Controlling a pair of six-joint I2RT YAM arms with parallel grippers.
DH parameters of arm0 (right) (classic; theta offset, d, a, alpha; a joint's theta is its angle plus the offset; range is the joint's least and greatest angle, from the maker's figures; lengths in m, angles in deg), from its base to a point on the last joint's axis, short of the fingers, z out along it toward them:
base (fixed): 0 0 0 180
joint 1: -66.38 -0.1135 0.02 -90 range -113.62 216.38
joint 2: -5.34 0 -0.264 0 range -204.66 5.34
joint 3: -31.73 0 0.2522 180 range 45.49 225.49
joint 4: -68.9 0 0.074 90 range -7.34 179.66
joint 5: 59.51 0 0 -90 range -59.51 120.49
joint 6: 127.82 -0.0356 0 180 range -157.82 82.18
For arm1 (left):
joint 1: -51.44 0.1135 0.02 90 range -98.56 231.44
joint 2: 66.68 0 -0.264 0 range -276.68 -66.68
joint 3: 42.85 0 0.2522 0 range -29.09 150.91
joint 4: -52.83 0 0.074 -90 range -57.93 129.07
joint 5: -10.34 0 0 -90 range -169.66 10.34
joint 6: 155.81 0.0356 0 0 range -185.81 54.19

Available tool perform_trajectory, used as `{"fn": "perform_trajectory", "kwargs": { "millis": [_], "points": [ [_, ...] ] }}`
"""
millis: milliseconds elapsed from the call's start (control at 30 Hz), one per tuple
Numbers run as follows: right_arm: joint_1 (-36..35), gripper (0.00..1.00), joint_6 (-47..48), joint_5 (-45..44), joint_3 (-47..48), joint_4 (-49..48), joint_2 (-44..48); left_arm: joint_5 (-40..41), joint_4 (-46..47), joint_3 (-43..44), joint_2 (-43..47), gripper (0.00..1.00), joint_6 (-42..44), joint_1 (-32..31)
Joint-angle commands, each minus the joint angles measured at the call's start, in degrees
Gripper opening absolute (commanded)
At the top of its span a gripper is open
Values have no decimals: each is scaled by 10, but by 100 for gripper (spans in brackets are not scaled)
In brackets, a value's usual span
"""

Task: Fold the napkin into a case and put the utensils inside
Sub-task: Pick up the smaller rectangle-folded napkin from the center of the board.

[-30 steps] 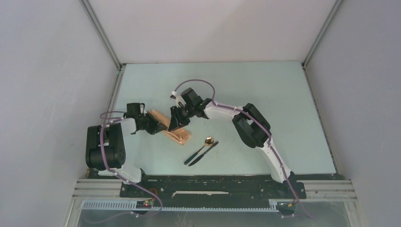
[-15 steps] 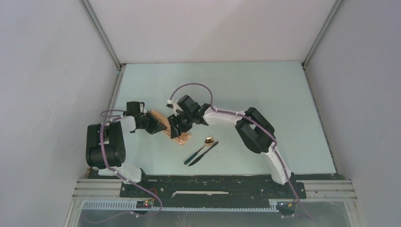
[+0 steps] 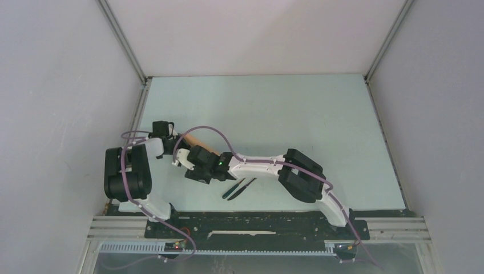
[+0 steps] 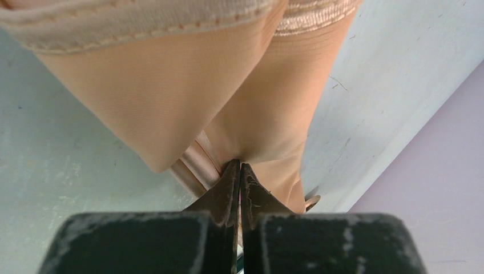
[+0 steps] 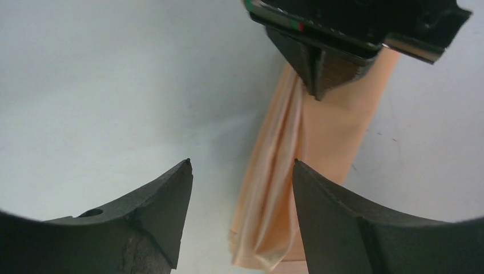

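The peach-tan napkin (image 5: 308, 148) lies folded into a narrow strip on the pale table, its loose layers bunched at the near end. In the top view only its far end (image 3: 197, 140) shows between the arms. My left gripper (image 4: 240, 166) is shut, pinching the cloth at a gathered fold. The right wrist view shows that gripper (image 5: 317, 85) at the strip's upper end. My right gripper (image 5: 242, 165) is open over the strip's edge and holds nothing. The dark utensils (image 3: 240, 187) lie beside the right arm, the spoon's bowl hidden.
The right forearm (image 3: 257, 165) stretches low across the table's near middle, over the napkin's near end. The enclosure's left wall (image 3: 134, 114) stands close behind the left arm. Bare table (image 3: 297, 108) spreads to the back and right.
My right gripper has opened, letting go of the napkin, and swung down and to the left, toward the near side. The left gripper stayed shut on the cloth.
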Motion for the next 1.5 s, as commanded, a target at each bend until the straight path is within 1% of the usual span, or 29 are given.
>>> {"fn": "perform_trajectory", "kwargs": {
  "millis": [0, 233, 433, 500, 567, 633, 733, 800, 867, 967, 1033, 1067, 1133, 1200, 1233, 1300, 1467],
  "points": [
    [2, 73, 71, -89, 4, -39, -8, 4, -4, 10, -11, 1, 19, 5],
    [0, 72, 95, -102, 22, -33, -44, 4, -2, 11, -12, 0, 19, 7],
    [-1, 71, 70, -91, 19, -34, -53, 3, -2, 11, -10, 1, 19, 10],
    [-1, 69, 60, -125, 35, -32, -68, 4, -2, 11, -10, 2, 19, 9],
    [0, 64, 53, -167, 55, -20, -88, 2, -3, 12, -9, 3, 20, 10],
    [2, 56, 50, -176, 54, -19, -93, 4, -5, 14, -8, 4, 22, 10],
    [4, 44, 45, -175, 40, -31, -88, 3, -9, 20, -3, 7, 26, 11],
    [5, 34, 41, -177, 42, -30, -89, 1, -13, 24, 4, 9, 27, 10],
    [5, 26, 36, -175, 43, -30, -89, -3, -16, 30, 11, 12, 26, 10],
    [6, 15, 28, -164, 44, -27, -88, -14, -29, 47, 27, 17, 25, 15],
    [7, 4, 19, -158, 46, -22, -87, -22, -39, 62, 48, 21, 22, 25],
    [9, 0, 12, -152, 46, -19, -85, -24, -46, 73, 60, 23, 21, 31],
    [16, 0, -6, -128, 43, -17, -77, -20, -68, 100, 88, 26, 26, 44],
    [25, 0, -29, -95, 42, -12, -67, 1, -106, 138, 113, 28, 44, 57],
    [32, 0, -44, -61, 42, -7, -59, 15, -124, 160, 125, 29, 52, 63],
    [48, 0, -76, 7, 32, -8, -34, 44, -145, 177, 151, 30, 59, 82],
    [97, 0, -166, 215, 14, -9, 9, 74, -167, 186, 213, 31, 79, 98]
  ]
}}
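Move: Lying under both hands, the folded napkin runs slantwise, its left end farther out. From the open right hand its middle is about 6 cm ahead, 2 cm right and 4 cm below. The left gripper on its near folded edge is roughly 7 cm ahead of the right hand and 4 cm to its left. The spoon lies some 14 cm right and 7 cm back of the right hand, the knife about 17 cm right and 8 cm back. From the left hand the napkin's middle is about 6 cm right and 2 cm back. Reaching forward about 5 cm and sinking 3 cm, the right hand brings its open fingers over the napkin's near folded edge, pinches the stacked layers, then tips some 20 degrees forward while keeping hold. As those fingers close, the left ones open about a third, release the edge, and that hand speeds up and away, roughly 16 cm up, moving left and forward too. ##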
